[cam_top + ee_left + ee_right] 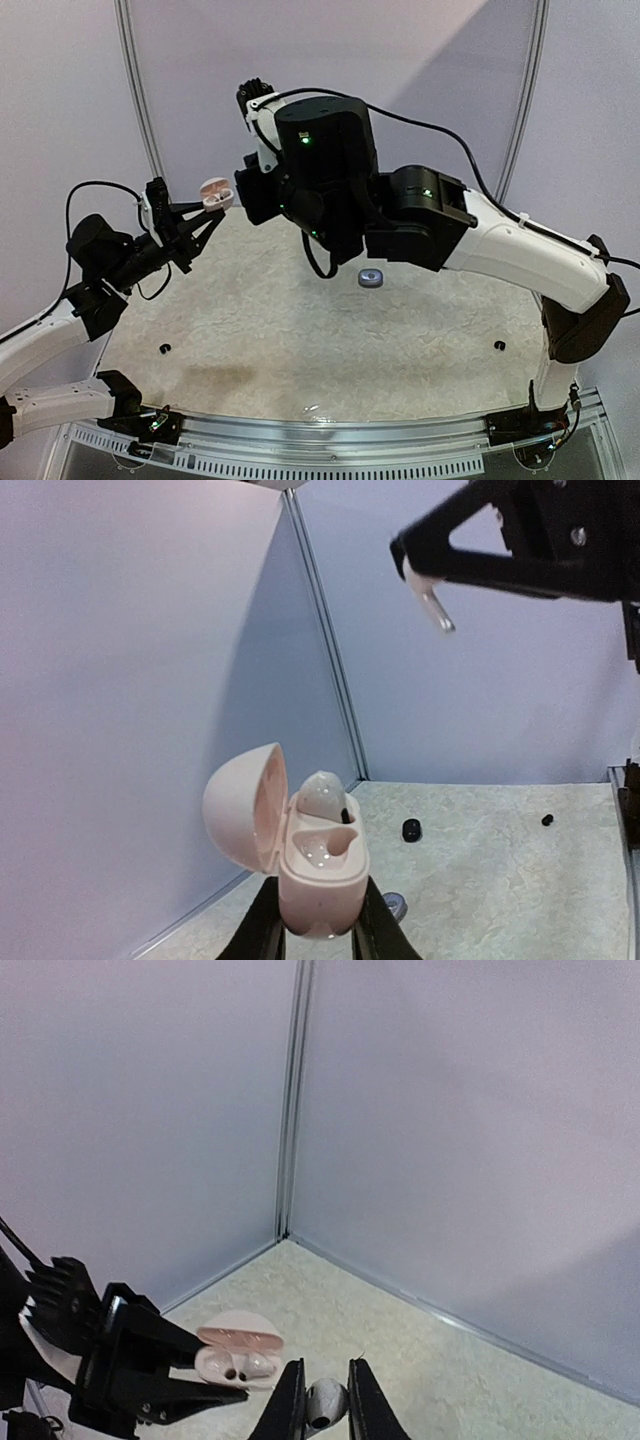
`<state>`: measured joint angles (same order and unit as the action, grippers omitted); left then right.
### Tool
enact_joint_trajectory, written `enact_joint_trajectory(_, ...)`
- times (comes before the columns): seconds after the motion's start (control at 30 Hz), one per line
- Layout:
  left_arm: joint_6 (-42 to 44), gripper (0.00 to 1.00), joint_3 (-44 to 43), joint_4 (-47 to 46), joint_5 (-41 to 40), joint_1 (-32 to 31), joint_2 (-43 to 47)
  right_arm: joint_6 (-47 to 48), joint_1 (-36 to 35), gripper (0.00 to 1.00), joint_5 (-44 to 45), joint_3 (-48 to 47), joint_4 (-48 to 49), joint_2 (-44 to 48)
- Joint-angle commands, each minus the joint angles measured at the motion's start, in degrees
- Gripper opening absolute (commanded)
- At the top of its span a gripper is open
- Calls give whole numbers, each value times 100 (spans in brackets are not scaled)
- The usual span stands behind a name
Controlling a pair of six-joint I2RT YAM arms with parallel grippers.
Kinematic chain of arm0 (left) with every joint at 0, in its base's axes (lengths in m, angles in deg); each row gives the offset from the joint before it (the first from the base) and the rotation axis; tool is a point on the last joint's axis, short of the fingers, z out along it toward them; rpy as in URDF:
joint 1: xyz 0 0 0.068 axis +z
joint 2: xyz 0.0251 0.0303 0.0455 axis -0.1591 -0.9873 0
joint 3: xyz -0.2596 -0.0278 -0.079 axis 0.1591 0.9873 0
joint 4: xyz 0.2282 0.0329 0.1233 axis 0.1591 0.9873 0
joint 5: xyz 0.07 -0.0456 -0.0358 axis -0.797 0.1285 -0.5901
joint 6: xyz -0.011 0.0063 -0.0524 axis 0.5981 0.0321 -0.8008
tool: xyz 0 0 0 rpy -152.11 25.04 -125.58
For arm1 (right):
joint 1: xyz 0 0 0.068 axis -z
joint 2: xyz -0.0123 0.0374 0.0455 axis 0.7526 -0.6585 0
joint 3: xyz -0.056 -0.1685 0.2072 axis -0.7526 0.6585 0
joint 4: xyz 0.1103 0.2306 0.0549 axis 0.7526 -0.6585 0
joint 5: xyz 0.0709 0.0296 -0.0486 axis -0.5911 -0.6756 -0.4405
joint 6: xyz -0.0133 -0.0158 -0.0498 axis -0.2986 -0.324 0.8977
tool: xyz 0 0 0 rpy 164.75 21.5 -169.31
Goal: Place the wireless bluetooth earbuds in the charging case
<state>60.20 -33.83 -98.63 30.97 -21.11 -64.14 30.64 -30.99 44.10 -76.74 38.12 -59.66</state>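
My left gripper is shut on the base of a pale pink charging case, held up off the table with its lid open to the left. One white earbud sits in the far slot, while the near slot is bare. In the top view the case hangs at the back left. My right gripper is shut on a second white earbud, just right of the case. The left wrist view shows that earbud above and to the right of the case, well apart from it.
A small grey case lies on the speckled table under the right arm. Two small black items sit left and right near the front. Pale walls meet in a corner behind the grippers.
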Motion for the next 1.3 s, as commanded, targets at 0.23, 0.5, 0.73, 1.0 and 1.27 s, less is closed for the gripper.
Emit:
enact_joint_trajectory(0.23, 283, 0, -213, 410, -623, -94, 283, 2528, -110, 0, -956, -459, 1666, -893)
enact_joint_trajectory(0.5, 199, 0, -141, 321, -542, -103, 285, 2686, -80, 0, -968, -512, 1908, -1113)
enact_joint_trajectory(0.73, 181, 0, -158, 320, -483, -103, 288, 2579, 66, 0, -912, -512, 1912, -1225)
enact_joint_trajectory(1.0, 89, 0, -170, 325, -404, -103, 318, 2642, 142, 0, -941, -512, 1820, -1301)
enact_joint_trajectory(1.27, -24, 0, -167, 368, -433, -102, 330, 2763, 166, 0, -802, -486, 1785, -1317)
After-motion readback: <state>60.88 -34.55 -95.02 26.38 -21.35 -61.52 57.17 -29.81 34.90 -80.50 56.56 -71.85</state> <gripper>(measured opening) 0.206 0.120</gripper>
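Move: The charging case, lid open, lies about 8 cm to the left of the right hand, 1 cm ahead and some 6 cm below; the right fingers already hold an earbud. The other earbud already sits in the case, roughly 7 cm left of the right hand, 1 cm ahead and 5 cm below. The left fingers grip the case's bottom, its middle about 1 cm ahead of that hand, 2 cm right and 2 cm above. Right hand carries its held earbud about 8 cm left and slightly down to the case, fingers tipping up 20 degrees. ##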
